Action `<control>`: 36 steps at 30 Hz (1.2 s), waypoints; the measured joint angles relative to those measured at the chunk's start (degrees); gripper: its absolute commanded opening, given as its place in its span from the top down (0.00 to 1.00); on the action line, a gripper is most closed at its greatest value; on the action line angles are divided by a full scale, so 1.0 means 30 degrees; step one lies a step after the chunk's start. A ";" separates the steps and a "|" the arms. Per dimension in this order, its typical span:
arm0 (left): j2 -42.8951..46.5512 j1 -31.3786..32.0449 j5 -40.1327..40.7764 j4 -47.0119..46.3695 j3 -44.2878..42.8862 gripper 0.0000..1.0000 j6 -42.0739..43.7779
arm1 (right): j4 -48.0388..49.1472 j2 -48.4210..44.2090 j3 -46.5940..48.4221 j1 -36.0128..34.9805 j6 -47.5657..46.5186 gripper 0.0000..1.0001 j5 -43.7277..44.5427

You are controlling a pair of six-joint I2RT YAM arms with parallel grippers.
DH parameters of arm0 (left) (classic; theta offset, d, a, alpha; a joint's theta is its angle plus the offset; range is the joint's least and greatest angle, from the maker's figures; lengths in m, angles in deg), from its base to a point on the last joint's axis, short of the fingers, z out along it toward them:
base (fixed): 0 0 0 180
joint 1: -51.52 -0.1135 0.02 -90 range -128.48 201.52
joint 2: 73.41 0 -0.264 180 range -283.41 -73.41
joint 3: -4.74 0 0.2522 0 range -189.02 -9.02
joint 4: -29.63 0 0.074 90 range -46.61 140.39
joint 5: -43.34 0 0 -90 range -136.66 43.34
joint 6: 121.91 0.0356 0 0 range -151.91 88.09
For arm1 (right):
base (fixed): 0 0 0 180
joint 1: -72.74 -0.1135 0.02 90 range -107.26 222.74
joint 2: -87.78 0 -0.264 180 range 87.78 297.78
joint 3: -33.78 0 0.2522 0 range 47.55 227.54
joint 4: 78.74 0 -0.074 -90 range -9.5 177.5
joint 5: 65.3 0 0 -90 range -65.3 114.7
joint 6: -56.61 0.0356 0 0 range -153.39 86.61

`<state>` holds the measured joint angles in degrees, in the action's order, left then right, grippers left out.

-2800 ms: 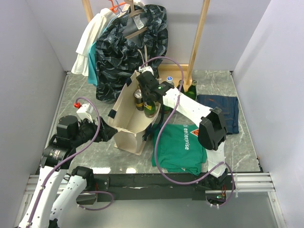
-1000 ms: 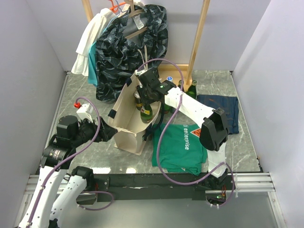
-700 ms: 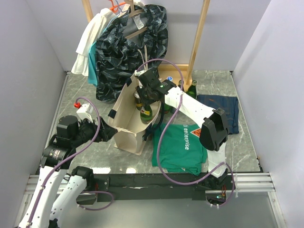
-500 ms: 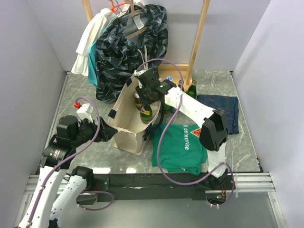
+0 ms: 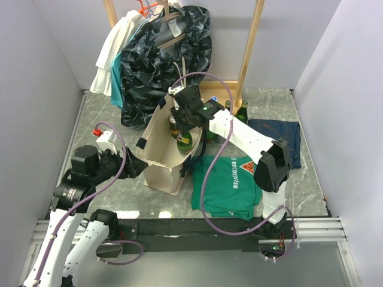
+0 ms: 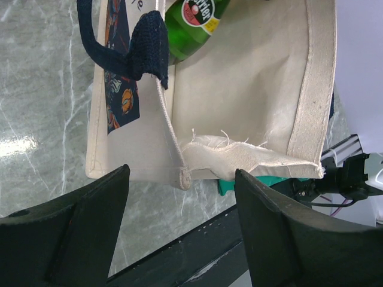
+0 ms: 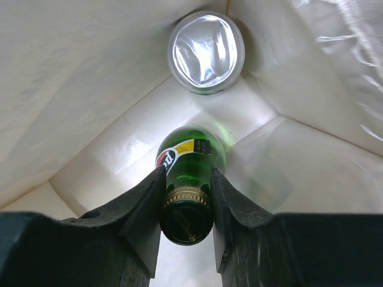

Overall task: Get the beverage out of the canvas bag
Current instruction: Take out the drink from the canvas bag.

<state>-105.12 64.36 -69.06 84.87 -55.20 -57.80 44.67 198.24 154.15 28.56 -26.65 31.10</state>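
Observation:
The cream canvas bag (image 5: 157, 149) with navy straps stands mid-table, mouth open. My right gripper (image 5: 183, 121) reaches down into it and is shut on the neck of a green glass bottle (image 5: 185, 141). In the right wrist view the fingers (image 7: 146, 197) clamp the neck just below the cap of the bottle (image 7: 191, 154), inside the bag's pale walls (image 7: 90, 89). A silver-topped can (image 7: 206, 52) stands deeper in the bag. My left gripper (image 5: 133, 164) is open beside the bag's near left side. The left wrist view shows the bag (image 6: 239, 89) just beyond the left gripper (image 6: 181, 179), with the green bottle (image 6: 194, 18) inside.
Green bottles (image 5: 242, 112) and a blue-capped one (image 5: 213, 99) stand behind the bag to the right. A green T-shirt (image 5: 226, 182) lies in front right, folded navy jeans (image 5: 276, 136) at the right. A wooden rack with hanging garments (image 5: 164, 60) stands at the back.
The right gripper has drawn the green bottle slightly up and to the left inside the bag, and the arm's elbow has swung right. The left arm has not moved.

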 measured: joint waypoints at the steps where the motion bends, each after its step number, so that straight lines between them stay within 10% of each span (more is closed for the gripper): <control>1: 0.0000 0.0000 -0.0007 0.0000 0.0000 0.24 -0.0029 | -0.0044 -0.0146 0.0007 -0.0015 -0.0044 1.00 0.0015; 36: 0.0029 0.0000 0.0007 0.0000 0.0000 0.23 -0.0102 | -0.0860 -0.1865 0.0984 -0.1166 -0.0160 1.00 0.2033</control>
<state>-105.03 64.36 -69.04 84.87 -55.20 -58.11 42.09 192.64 157.10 25.06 -27.13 37.19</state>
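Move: The right hand holds the green bottle by its neck, the bottle's middle about 9 cm below it. The canvas bag's right rim is some 6 cm to the right, about level ahead and in height; the can stands in the bag about 7 cm ahead, 4 cm left and 11 cm lower. From the idle left hand, the green bottle is about 17 cm ahead, 14 cm right and 11 cm lower. Keeping its pinch on the bottle's neck, the right hand raises it about 6 cm, drifting slightly back. ##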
